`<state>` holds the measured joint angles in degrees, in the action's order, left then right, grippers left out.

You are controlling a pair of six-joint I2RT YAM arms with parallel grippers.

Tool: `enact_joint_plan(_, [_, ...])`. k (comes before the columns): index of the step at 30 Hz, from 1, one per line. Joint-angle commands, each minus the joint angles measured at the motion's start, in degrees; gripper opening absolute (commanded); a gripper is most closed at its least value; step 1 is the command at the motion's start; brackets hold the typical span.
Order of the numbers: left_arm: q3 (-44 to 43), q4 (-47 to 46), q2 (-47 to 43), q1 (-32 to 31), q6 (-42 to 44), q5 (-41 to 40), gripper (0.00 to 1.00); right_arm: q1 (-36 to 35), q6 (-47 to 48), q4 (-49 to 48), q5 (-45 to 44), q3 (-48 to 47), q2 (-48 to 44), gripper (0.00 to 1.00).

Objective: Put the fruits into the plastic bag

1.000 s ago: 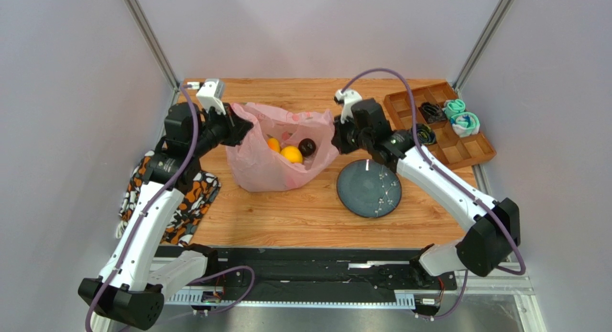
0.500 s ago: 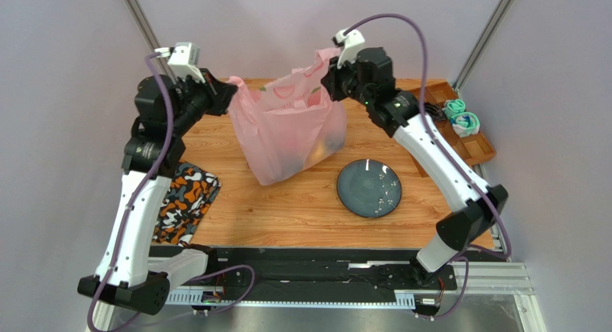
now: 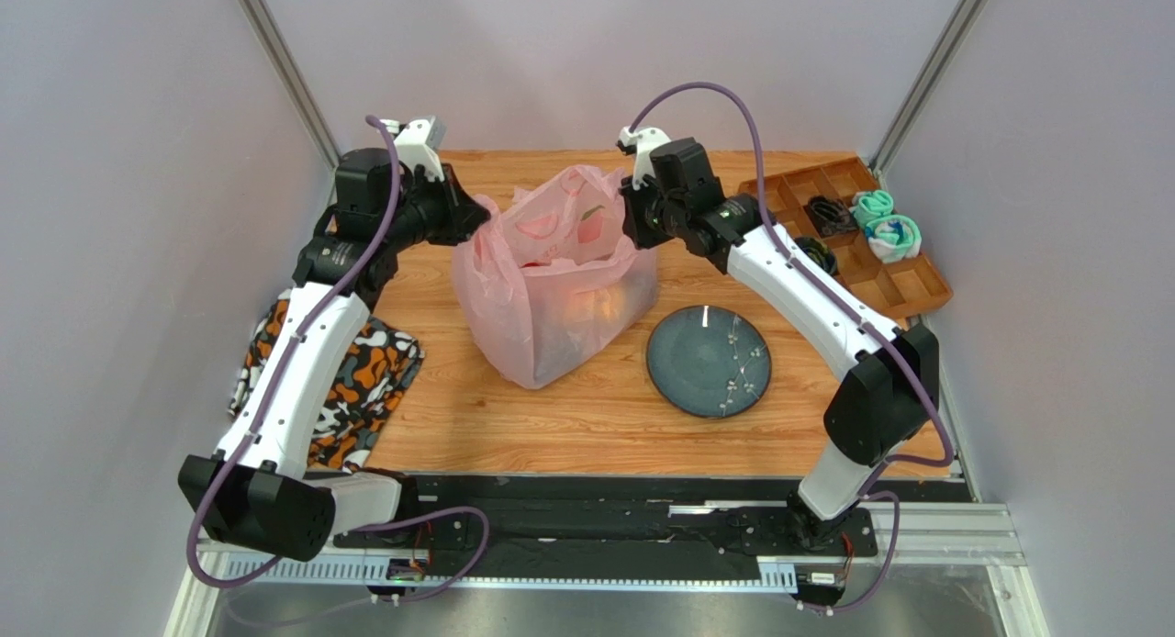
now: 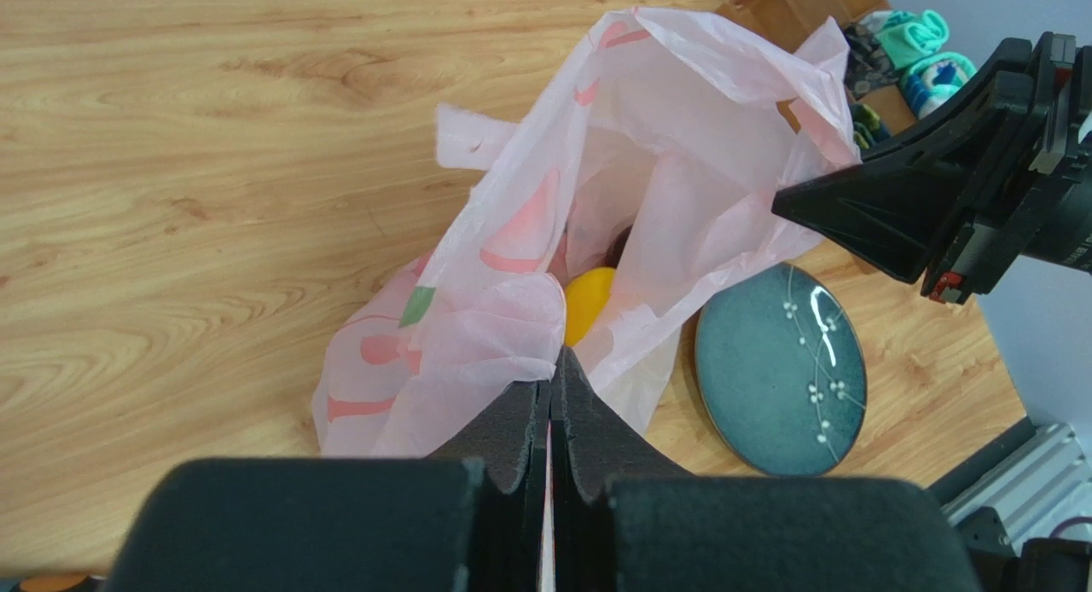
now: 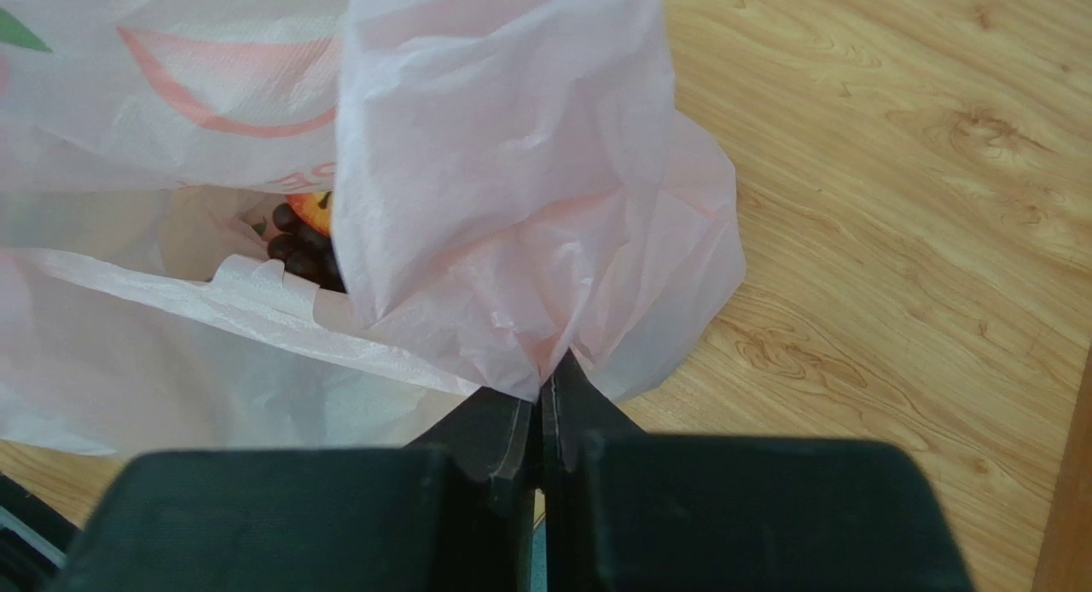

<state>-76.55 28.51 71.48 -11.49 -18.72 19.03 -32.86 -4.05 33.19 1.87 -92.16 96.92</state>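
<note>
The pink plastic bag (image 3: pixel 552 300) stands on the wood table, its mouth held up and spread between both grippers. My left gripper (image 3: pixel 476 221) is shut on the bag's left rim, and the thin film shows pinched between its pads (image 4: pixel 554 368). At the right rim my right gripper (image 3: pixel 628 224) is shut, with the film gathered at its tips (image 5: pixel 551 372). Inside the plastic bag (image 4: pixel 641 144) lies a yellow round citrus (image 4: pixel 590 304). Dark grapes (image 5: pixel 301 253) and a bit of orange-red fruit (image 5: pixel 312 211) show through the opening. Other fruits are hidden by the plastic.
A dark teal plate (image 3: pixel 708 362) lies just right of the bag. A wooden compartment tray (image 3: pixel 872 290) at the right holds teal coils (image 3: pixel 883 224) and black coils. An orange-black patterned cloth (image 3: pixel 345 382) lies by the left arm.
Both grippers raised the bag from lying slumped to hanging above the table, then came down; now it rests upright on the table with its mouth held up.
</note>
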Motion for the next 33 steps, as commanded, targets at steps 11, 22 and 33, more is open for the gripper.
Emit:
enact_joint_plan(11, [0.6,-3.9,-7.8,0.3,3.7,-4.0,0.88,-0.1,-2.5,-1.7,0.4,-1.4,-8.2,0.83])
enact_joint_plan(22, [1.8,0.0,-13.4,3.3,5.0,-17.4,0.93,8.1,-9.7,-2.0,1.4,5.1,-19.2,0.90])
enact_joint_plan(33, [8.4,1.1,-28.3,4.5,9.7,-15.4,0.96,12.2,-10.7,-3.8,-15.2,21.3,-42.2,0.90])
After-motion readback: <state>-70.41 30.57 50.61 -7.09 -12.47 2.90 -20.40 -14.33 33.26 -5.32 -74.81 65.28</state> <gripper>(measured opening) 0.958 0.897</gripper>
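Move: Each of my hands still pinches a side of the plastic bag's mouth, with the fruits already inside. The bag's middle is about 12 cm to my left hand's right, 2 cm back and 20 below; the patterned cloth lies some 30 cm left, 12 back. From my right hand the bag's middle is about 10 cm left, 5 back and 13 below; the plate 16 cm right, 12 back; the wooden tray roughly 46 right, 15 ahead. I open both grippers wide, let go of the bag's rim on both sides while easing up, then spread my hands away from the bag. My right hand lifts about 10 cm and swings some 15 cm right, turning clockwise; my left rises about 6 cm and goes roughly 9 cm left, turning counter-clockwise. Both also draw back about 6 cm, fingertips tipping up a little. ##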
